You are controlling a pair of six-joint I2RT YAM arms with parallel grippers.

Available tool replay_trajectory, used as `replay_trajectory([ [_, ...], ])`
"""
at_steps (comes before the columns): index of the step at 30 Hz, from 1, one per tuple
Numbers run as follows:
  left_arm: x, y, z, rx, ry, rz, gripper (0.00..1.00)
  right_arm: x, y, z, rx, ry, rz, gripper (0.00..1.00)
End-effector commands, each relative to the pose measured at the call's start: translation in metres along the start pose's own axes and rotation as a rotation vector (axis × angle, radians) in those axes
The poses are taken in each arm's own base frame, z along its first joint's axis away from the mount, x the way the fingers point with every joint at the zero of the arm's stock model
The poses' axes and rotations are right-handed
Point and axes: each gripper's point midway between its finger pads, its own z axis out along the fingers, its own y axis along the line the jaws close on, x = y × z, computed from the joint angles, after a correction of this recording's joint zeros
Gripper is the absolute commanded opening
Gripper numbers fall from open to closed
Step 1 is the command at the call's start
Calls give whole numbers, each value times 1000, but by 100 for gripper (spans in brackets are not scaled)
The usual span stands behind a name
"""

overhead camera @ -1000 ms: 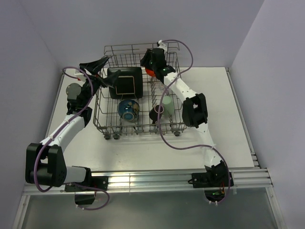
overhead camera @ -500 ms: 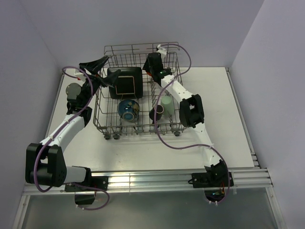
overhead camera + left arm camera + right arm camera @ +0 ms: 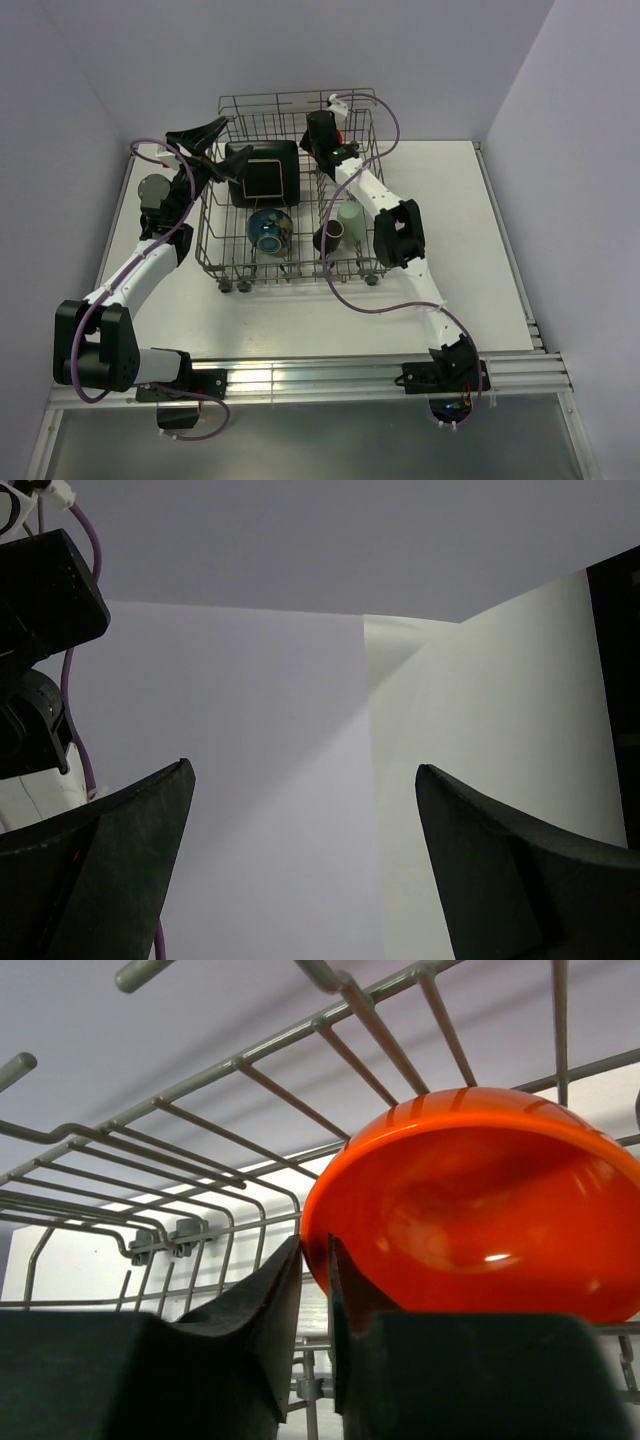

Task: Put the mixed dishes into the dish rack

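Note:
The grey wire dish rack (image 3: 212,240) stands mid-table. In it are the black square plate (image 3: 262,172), the blue bowl (image 3: 270,228), the dark brown mug (image 3: 328,238) and the pale green cup (image 3: 350,220). My right gripper (image 3: 322,132) is over the rack's back right part. In the right wrist view it (image 3: 315,1245) is shut on the rim of the small orange bowl (image 3: 480,1210), among the rack wires (image 3: 230,1165). My left gripper (image 3: 205,135) is open and empty at the rack's back left corner; its wrist view (image 3: 303,767) shows mostly walls.
The white table (image 3: 470,250) extends right of the rack and in front of it. Walls close in at the back and both sides. A purple cable (image 3: 392,120) loops over the rack's back right corner.
My right gripper has moved a little down into the rack's back right part with the orange bowl, which is now mostly hidden from above. The left arm has not moved.

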Motion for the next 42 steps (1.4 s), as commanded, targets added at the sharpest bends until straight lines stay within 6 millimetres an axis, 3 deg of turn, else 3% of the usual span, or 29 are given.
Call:
replay_trajectory([
  [1, 8, -50, -7, 73, 58, -517, 99, -11, 0, -1, 31, -33, 28, 19],
  [7, 9, -49, -8, 71, 61, -513, 99, -6, -6, -4, 54, -20, 41, 0],
  [8, 8, -48, -7, 67, 59, -510, 99, -4, -7, -5, 56, -18, 41, 0],
  [9, 9, -49, -7, 66, 62, -508, 99, -18, 3, -11, 32, -47, 48, 0],
  [11, 10, -49, -6, 65, 64, -503, 99, -15, -2, -15, 52, -55, 40, 0],
  [12, 10, -49, -6, 63, 63, -505, 99, -26, 5, -21, 36, -74, 56, 0],
  [16, 12, -51, -4, 65, 70, -494, 99, -25, -3, -25, 54, -54, 88, 0],
  [18, 12, -52, -4, 66, 71, -492, 99, -40, 4, -33, 20, -83, 122, 0],
  [19, 13, -53, -4, 68, 73, -490, 99, -29, -5, -32, 27, -63, 123, 0],
  [20, 12, -52, -4, 65, 72, -492, 99, -36, 1, -39, 0, -65, 144, 0],
  [22, 13, -52, -5, 65, 75, -491, 99, -30, -8, -39, 7, -53, 159, 0],
  [26, 14, -54, -4, 66, 76, -486, 99, -40, -14, -48, 1, -65, 220, 0],
  [32, 16, -52, -3, 61, 82, -485, 99, -30, -42, -55, 31, -16, 326, 0],
  [38, 17, -54, -1, 65, 89, -484, 99, -4, -64, -60, 84, 76, 378, 0],
  [42, 19, -55, 0, 67, 94, -483, 99, 4, -63, -61, 93, 128, 395, 0],
])
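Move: The orange bowl stands mouth towards the right gripper in the far part of the rack, its left rim already between the half-closed fingertips; its middle is about 5 cm to the right and 3 cm ahead, level with them. The black tray stands some 14 cm left and 8 cm back, the clear glass roughly 9 cm back, 6 cm right and 6 cm lower. From the idle left gripper the bowl is about 30 cm ahead, 18 cm right and 26 cm below. Close the right gripper on the orange bowl's left rim, then draw the rim back towards the glass and to the right, about 8 cm in all, rising slightly before dipping about 4 cm at the end. As you go, roll the wrist left side up by nearly 20 degrees and tip the fingers down; finish with them practically shut. ##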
